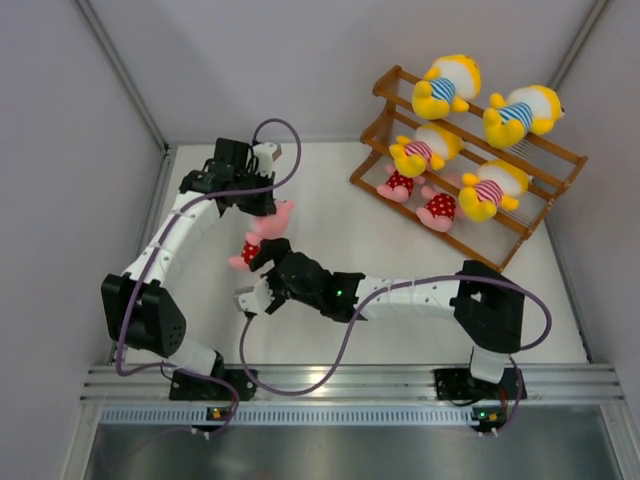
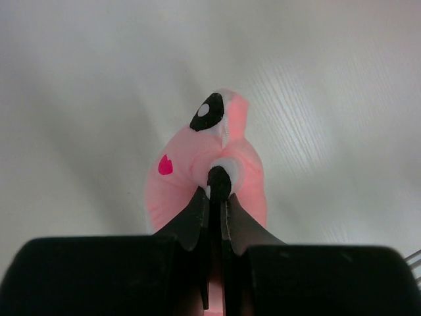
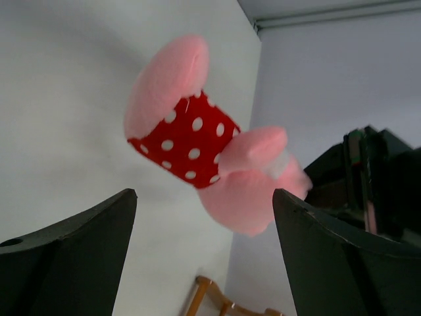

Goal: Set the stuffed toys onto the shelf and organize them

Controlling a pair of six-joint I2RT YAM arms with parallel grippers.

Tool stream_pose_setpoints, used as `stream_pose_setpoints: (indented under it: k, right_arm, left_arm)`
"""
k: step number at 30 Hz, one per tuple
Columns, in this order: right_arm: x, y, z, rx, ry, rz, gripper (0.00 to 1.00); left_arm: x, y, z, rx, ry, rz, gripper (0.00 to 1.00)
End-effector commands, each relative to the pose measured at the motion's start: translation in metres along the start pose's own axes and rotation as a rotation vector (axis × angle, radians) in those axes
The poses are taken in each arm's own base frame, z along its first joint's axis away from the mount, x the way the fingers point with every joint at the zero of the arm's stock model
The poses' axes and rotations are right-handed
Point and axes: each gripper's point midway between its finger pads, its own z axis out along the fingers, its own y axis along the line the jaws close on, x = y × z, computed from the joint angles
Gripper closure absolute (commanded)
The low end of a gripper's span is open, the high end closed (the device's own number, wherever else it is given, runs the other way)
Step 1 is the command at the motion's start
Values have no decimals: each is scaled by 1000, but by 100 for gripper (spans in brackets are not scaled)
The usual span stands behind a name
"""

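Observation:
A pink stuffed toy [image 1: 268,228] in a red white-dotted outfit hangs above the table, with my left gripper [image 1: 262,205] shut on a bit of its head [image 2: 210,155]. My right gripper [image 1: 256,275] stands open just below and beside the toy. In the right wrist view the toy's body [image 3: 197,138] hangs beyond my open right gripper [image 3: 204,194], touching neither finger. The brown wooden shelf [image 1: 560,155] stands at the far right. It holds yellow striped toys [image 1: 445,88] [image 1: 520,112] [image 1: 425,148] [image 1: 490,188] and two pink ones [image 1: 400,183] [image 1: 438,208].
Grey walls close in the white table [image 1: 330,210] at the back and on both sides. A metal rail [image 1: 350,380] runs along the near edge by the arm bases. The left gripper's black body [image 3: 368,178] shows at the right of the right wrist view.

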Motion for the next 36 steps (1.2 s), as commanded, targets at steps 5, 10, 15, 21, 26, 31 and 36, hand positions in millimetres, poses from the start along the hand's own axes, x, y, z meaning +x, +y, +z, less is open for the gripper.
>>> stream_pose_setpoints:
  k: [5,10,15,21,26,31,36]
  right_arm:
    - [-69,-25,18,-72,-218,82,15]
    - [-80,-8,36,-150,-229,180,15]
    - [-89,1,51,-203,-233,275,15]
    - [-59,6,83,-116,-62,294,15]
    - [-25,1,97,-13,128,247,15]
    - [-12,-12,90,66,252,213,17]
    - [4,-19,79,117,361,138,17]
  left_arm:
    - [-6,-19,-9,47,-24,-21,100]
    - [-10,-19,-8,46,-28,-19,100]
    - [-10,-19,-8,46,-30,-15,100]
    - [-8,-20,-11,50,-33,-9,100]
    - [-5,-21,-10,54,-26,-3,100]
    - [-3,-18,-8,47,-19,5,100]
    - [-2,-18,-7,48,-16,10,100]
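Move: The pink toy hangs head up from the left fingers, its middle about 8 cm ahead of the open right hand, 2 cm left and 5 cm lower. The closed left fingertips gripping its head are some 12 cm ahead of the right hand, about level sideways and in height. From the left hand, the toy's middle is about 4 cm back, 3 cm left and 7 cm below. The open right hand sweeps left about 9 cm, dipping, then forward about 7 around the toy's legs, turning clockwise. ##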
